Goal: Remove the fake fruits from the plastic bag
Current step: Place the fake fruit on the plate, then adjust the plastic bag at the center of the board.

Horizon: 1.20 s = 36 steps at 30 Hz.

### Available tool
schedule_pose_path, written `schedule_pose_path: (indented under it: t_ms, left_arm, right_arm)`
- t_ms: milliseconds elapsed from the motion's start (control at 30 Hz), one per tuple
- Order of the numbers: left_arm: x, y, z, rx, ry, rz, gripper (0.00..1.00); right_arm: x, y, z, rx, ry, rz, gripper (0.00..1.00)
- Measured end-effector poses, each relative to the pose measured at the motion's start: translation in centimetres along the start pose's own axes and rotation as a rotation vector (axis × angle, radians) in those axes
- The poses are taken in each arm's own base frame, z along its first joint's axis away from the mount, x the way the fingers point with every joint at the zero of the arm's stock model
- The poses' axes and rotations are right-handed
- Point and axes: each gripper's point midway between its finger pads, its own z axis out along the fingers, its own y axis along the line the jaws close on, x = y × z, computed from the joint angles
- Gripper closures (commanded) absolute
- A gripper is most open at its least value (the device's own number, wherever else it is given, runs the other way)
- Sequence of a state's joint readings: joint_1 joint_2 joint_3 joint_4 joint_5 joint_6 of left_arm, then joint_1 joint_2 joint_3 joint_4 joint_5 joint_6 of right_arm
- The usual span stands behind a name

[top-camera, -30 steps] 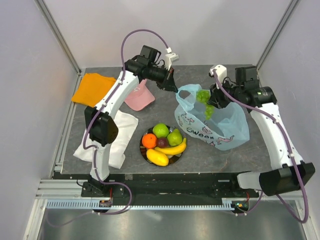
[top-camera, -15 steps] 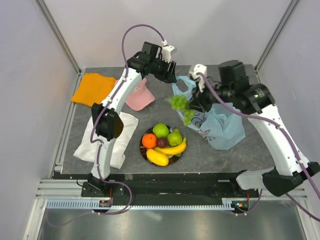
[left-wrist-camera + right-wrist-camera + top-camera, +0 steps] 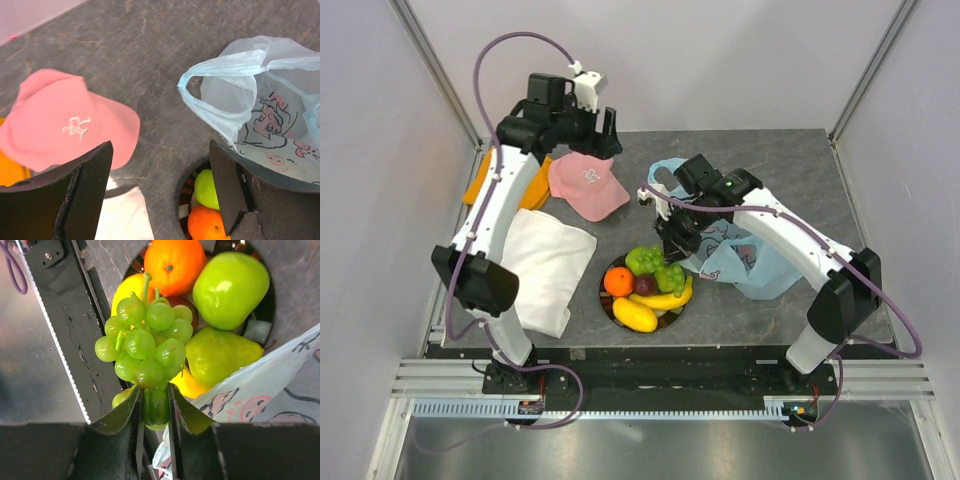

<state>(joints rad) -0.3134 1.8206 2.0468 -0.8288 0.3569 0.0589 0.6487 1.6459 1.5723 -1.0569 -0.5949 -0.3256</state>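
A bunch of green grapes point(image 3: 145, 335) hangs from my right gripper point(image 3: 155, 405), which is shut on its lower end. In the top view the right gripper point(image 3: 672, 245) holds the grapes point(image 3: 668, 276) just over the dark plate point(image 3: 606, 300). On the plate lie an orange point(image 3: 172, 260), green apple point(image 3: 230, 282), green pear point(image 3: 220, 355), yellow mango-like fruit point(image 3: 634, 314) and banana point(image 3: 665, 297). The light-blue plastic bag point(image 3: 760, 262) lies slumped to the plate's right. My left gripper point(image 3: 160, 190) is open and empty, raised above the table between the pink cap and the bag's handle point(image 3: 200, 100).
A pink cap point(image 3: 588, 185) lies at the back left, with an orange cloth point(image 3: 478, 182) partly behind the left arm. A white folded cloth point(image 3: 545, 270) lies left of the plate. Grey walls and metal posts enclose the table.
The left gripper let go of the bag handle, opened and swung back left toward the cap. The right gripper carried the grapes out of the bag, leftward to over the plate.
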Motion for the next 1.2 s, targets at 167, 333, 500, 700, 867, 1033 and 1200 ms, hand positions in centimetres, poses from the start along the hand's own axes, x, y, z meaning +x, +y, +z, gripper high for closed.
schedule_pose_path:
  t_ms: [167,333,500,700,867,1033,1200]
  left_arm:
    - [-0.1,0.3,-3.2,-0.024,-0.034,-0.006,0.16]
    - [1.2,0.2,-3.0,-0.013,-0.004,-0.017,0.17]
    - [2.3,0.5,-2.7,-0.013,0.023,-0.029,0.17]
    - [2.9,0.4,-3.1,-0.012,0.032,-0.029,0.17]
    - [2.7,0.1,-3.5,0.003,0.023,-0.025,0.17]
    - [2.7,0.0,-3.6,0.008,0.02,-0.025,0.17]
    - [2.7,0.0,-3.6,0.009,0.02,-0.026,0.17]
  right_arm:
    - [1.0,-0.5,1.9,0.002,0.045,0.068,0.7]
    - [0.9,-0.1,3.6,0.009,0.07,0.054,0.68]
    - [2.1,-1.1,6.3,0.044,0.141,0.064,0.39]
    - [2.6,-2.2,6.5,0.094,0.17,0.066,0.02]
    - [1.2,-2.2,5.0,0.111,0.14,0.047,0.02]
    - [0.5,-1.4,2.0,0.139,0.083,0.016,0.02]
    - [3.0,-4.3,-0.9,0.239,0.08,0.094,0.02]
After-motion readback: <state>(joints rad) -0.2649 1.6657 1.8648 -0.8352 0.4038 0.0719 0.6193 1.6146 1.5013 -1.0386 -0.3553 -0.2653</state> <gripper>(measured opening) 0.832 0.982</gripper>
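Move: The right hand holds the green grapes in shut fingers; the plate's middle, where they are going, lies about 6 cm to its left, level in reach and some 17 cm below. The pear sits almost under the fingers, about 3 cm ahead, and the orange 11 cm to the left, both 13 cm down; the bag lies about 9 cm ahead and 13 cm to the right. From the left hand the plate's middle is roughly 18 cm back, 7 cm right and 28 cm below. Still pinching the grapes, the right hand lowers them about 7 cm onto the fruit in the plate, easing slightly left and tipping its fingers some 10 degrees further down, then opens wide and lets go. It rises about 5 cm and swings off to the right, away from the plate. The left hand, empty and open, draws back and left a few centimetres. ##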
